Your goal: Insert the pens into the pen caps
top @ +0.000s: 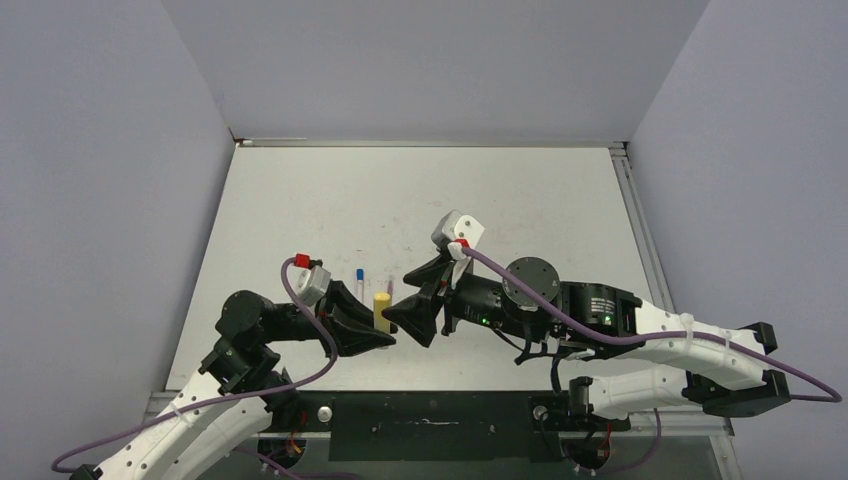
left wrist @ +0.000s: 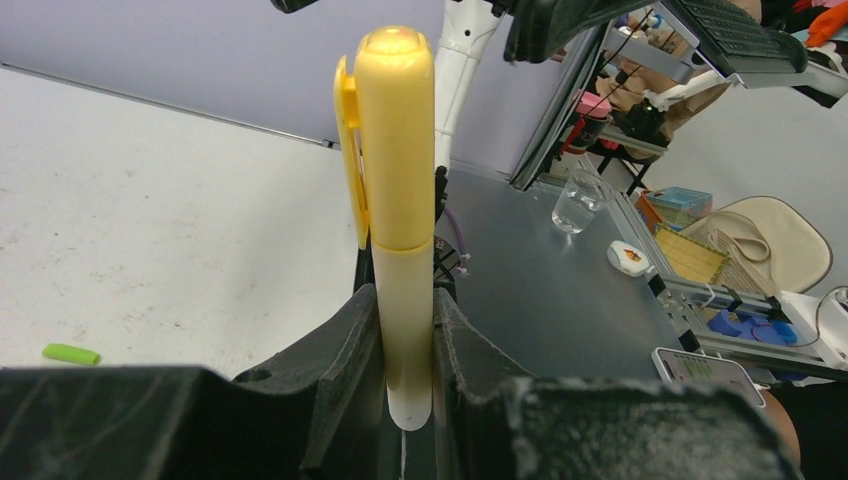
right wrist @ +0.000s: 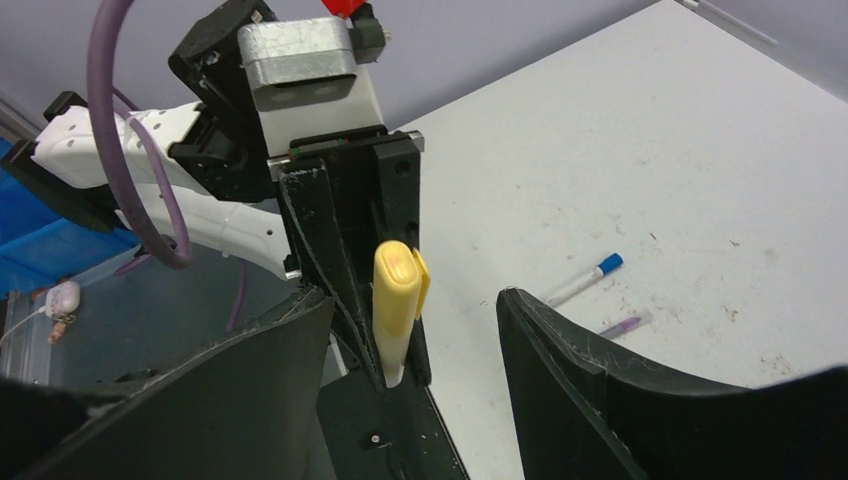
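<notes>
My left gripper (top: 385, 332) is shut on the thick yellow marker (left wrist: 405, 300) and holds it upright by its pale lower barrel. The yellow cap (left wrist: 395, 130), with its clip, sits on the marker's upper end. The same marker (right wrist: 393, 325) stands between the left fingers (right wrist: 340, 250) in the right wrist view. My right gripper (top: 402, 300) is open, its fingers spread just short of the marker without touching it. On the table lie a white pen with a blue tip (right wrist: 585, 282) and a thin purple pen (right wrist: 625, 325). A green cap (left wrist: 70, 353) lies on the table.
The white table (top: 500, 190) has grey walls on three sides. A black strip (top: 430, 410) runs along the near edge between the arm bases. The two grippers nearly touch at the table's front left.
</notes>
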Available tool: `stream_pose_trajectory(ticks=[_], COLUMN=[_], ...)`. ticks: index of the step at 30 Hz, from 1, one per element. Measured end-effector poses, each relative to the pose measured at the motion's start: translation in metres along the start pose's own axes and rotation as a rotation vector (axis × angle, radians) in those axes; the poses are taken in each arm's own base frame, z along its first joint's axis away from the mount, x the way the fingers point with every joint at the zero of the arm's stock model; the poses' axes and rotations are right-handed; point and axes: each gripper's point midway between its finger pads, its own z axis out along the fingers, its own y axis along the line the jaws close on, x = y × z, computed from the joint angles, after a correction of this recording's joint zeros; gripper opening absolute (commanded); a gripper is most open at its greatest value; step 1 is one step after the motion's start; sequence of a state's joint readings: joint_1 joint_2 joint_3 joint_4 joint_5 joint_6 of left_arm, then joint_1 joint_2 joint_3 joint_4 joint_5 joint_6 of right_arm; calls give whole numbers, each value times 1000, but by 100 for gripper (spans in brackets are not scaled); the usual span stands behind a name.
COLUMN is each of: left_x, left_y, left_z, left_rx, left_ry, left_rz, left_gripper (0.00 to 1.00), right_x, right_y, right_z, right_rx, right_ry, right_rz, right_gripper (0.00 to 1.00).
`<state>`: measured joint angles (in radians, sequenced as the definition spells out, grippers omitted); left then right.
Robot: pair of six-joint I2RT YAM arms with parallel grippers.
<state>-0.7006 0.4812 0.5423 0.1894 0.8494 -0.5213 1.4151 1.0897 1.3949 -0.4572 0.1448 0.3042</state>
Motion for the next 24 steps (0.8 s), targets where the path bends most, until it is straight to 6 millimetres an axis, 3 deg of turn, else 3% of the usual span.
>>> stream_pose_trajectory(ticks=[9, 17, 24], left_x=[0, -1, -7], left_y=[-9, -12, -19], left_z=[0, -1, -1], left_rx=[47, 62, 93], left_ry=[0, 0, -18], left_rz=[-10, -13, -3], left_gripper=[0, 0, 0], right_x=[0, 7, 3], right_y=[23, 32, 32], right_z=[30, 37, 38], right_rx=[-87, -131, -139], right_ry=[16, 42, 28], right_rz=[-8, -10, -8], right_gripper=[56, 44, 18])
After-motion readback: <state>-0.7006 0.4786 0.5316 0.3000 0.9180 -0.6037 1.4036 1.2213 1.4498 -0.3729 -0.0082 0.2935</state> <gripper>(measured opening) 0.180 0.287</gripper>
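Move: Some 4 cm to the right hand's left, level with it fore and aft and about 1 cm lower, stands the yellow pen cap. It tops the pen that the left hand already holds upright by its lower barrel, so from that hand the cap is about 5 cm up and 1 cm ahead. On the table, roughly 38 cm below the right hand, lie the purple pen (15 ahead, 5 left) and the blue-capped marker (16 ahead, 12 left). Reaching left about 4.5 cm, and easing some 1.5 cm back, the right hand brings its open fingers around the yellow cap, turning slightly counter-clockwise. The fingers then narrow to about half their opening, one on each side of the cap. The left hand keeps its grip on the barrel and draws back about 1.5 cm, rising a little over 1 cm late on. ##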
